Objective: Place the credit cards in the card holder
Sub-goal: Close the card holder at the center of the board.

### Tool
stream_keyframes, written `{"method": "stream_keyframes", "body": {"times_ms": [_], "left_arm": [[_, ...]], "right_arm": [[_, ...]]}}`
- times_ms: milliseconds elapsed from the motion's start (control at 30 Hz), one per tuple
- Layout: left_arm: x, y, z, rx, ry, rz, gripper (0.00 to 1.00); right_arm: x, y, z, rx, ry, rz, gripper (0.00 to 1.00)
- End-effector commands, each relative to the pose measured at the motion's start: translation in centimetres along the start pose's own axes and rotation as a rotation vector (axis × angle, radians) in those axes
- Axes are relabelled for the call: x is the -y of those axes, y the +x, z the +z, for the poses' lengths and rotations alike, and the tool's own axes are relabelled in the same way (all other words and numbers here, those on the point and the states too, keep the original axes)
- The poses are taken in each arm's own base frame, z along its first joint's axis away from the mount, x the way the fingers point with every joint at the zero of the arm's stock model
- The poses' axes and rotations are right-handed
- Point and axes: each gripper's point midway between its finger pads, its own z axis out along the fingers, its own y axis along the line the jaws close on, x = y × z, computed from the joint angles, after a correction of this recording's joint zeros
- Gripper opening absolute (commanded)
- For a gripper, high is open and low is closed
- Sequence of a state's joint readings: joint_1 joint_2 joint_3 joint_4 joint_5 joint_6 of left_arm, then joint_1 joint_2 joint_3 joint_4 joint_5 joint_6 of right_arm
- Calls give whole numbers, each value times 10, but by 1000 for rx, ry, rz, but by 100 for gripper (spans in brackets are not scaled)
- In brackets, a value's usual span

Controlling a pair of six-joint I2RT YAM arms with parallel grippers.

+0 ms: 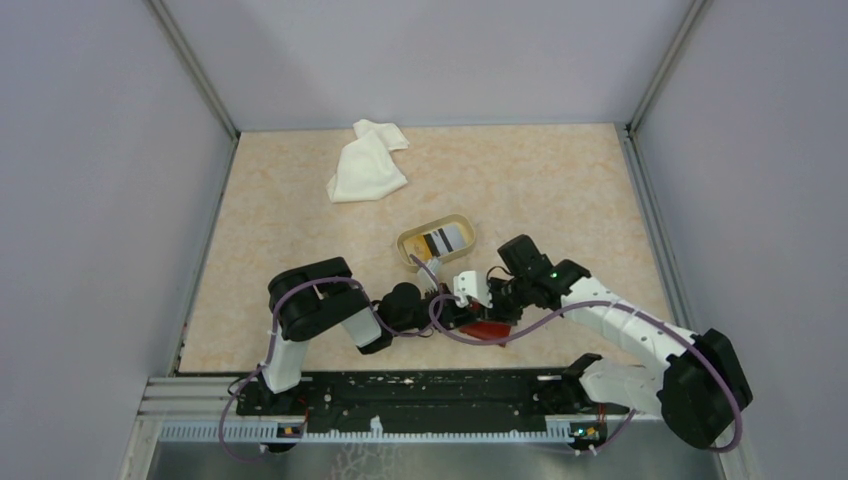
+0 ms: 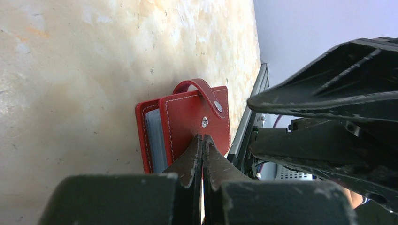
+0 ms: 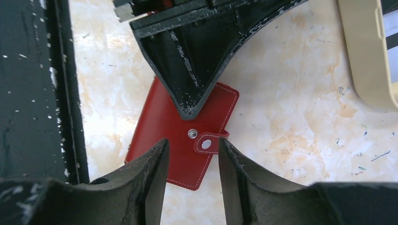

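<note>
The card holder [image 3: 159, 136], a red folded wallet, lies closed on the table near the front rail. Its strap tab [image 3: 206, 143] is unsnapped, and in the left wrist view the strap [image 2: 197, 86] loops up off the cover. My left gripper [image 2: 202, 137] is shut, its tips resting on the holder's cover [image 2: 192, 117] just below the snap stud. My right gripper [image 3: 191, 143] hangs open above the holder, with the tab between its fingers and untouched. The credit cards [image 1: 445, 238] lie in the tan dish [image 1: 410, 243], a dark-striped one on top. From above, both grippers [image 1: 455, 312] [image 1: 478, 305] meet over the holder [image 1: 490, 328].
A crumpled white cloth [image 1: 368, 160] lies at the back of the table. The black front rail [image 3: 37, 93] runs close beside the holder. The tan dish's rim [image 3: 366, 56] sits just beyond it. Grey walls enclose the table on three sides.
</note>
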State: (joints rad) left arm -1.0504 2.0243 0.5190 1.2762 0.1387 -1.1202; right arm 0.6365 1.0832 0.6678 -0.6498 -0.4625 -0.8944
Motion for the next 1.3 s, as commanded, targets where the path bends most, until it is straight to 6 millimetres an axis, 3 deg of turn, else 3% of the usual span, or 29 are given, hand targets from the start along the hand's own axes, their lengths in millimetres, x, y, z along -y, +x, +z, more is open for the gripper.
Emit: {"method": "stream_keyframes", "body": {"times_ms": [0, 400, 633, 833, 1267], "left_arm": [[-24, 6, -3, -11, -69, 24, 0], [-23, 6, -4, -10, -61, 26, 0], [-22, 6, -4, -10, -60, 26, 0], [-23, 6, -4, -9, -63, 26, 0], [-25, 6, -5, -9, -69, 25, 0]], "right_arm": [[11, 9, 8, -72, 48, -9, 43], [15, 20, 17, -139, 68, 17, 38], [17, 21, 18, -147, 81, 21, 24], [18, 20, 17, -149, 86, 23, 1], [8, 8, 14, -80, 9, 93, 0]]}}
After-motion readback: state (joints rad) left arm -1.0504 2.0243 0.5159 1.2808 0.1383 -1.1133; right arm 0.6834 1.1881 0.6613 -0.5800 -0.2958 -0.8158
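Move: The red card holder's strap end lies about 2 cm ahead of the right hand, level with it sideways and some 3 cm below. The holder's bare snap is about 1 cm ahead of that hand, 1 cm left and 3 cm below; the holder's middle lies about 1 cm left and 4 cm below. From the left hand, the strap end is roughly 2 cm ahead, 4 cm right and 1 cm lower. The left hand's closed tips keep holding down the card holder's cover, while the right fingertips come to rest on the strap end. The right hand sinks about 2.5 cm and goes 2 cm forward, with a slight drift right, steepening the fingers nearly 10 degrees and shutting them from less than half open. Then it edges back half a centimetre, seeming to press the strap towards the snap. ##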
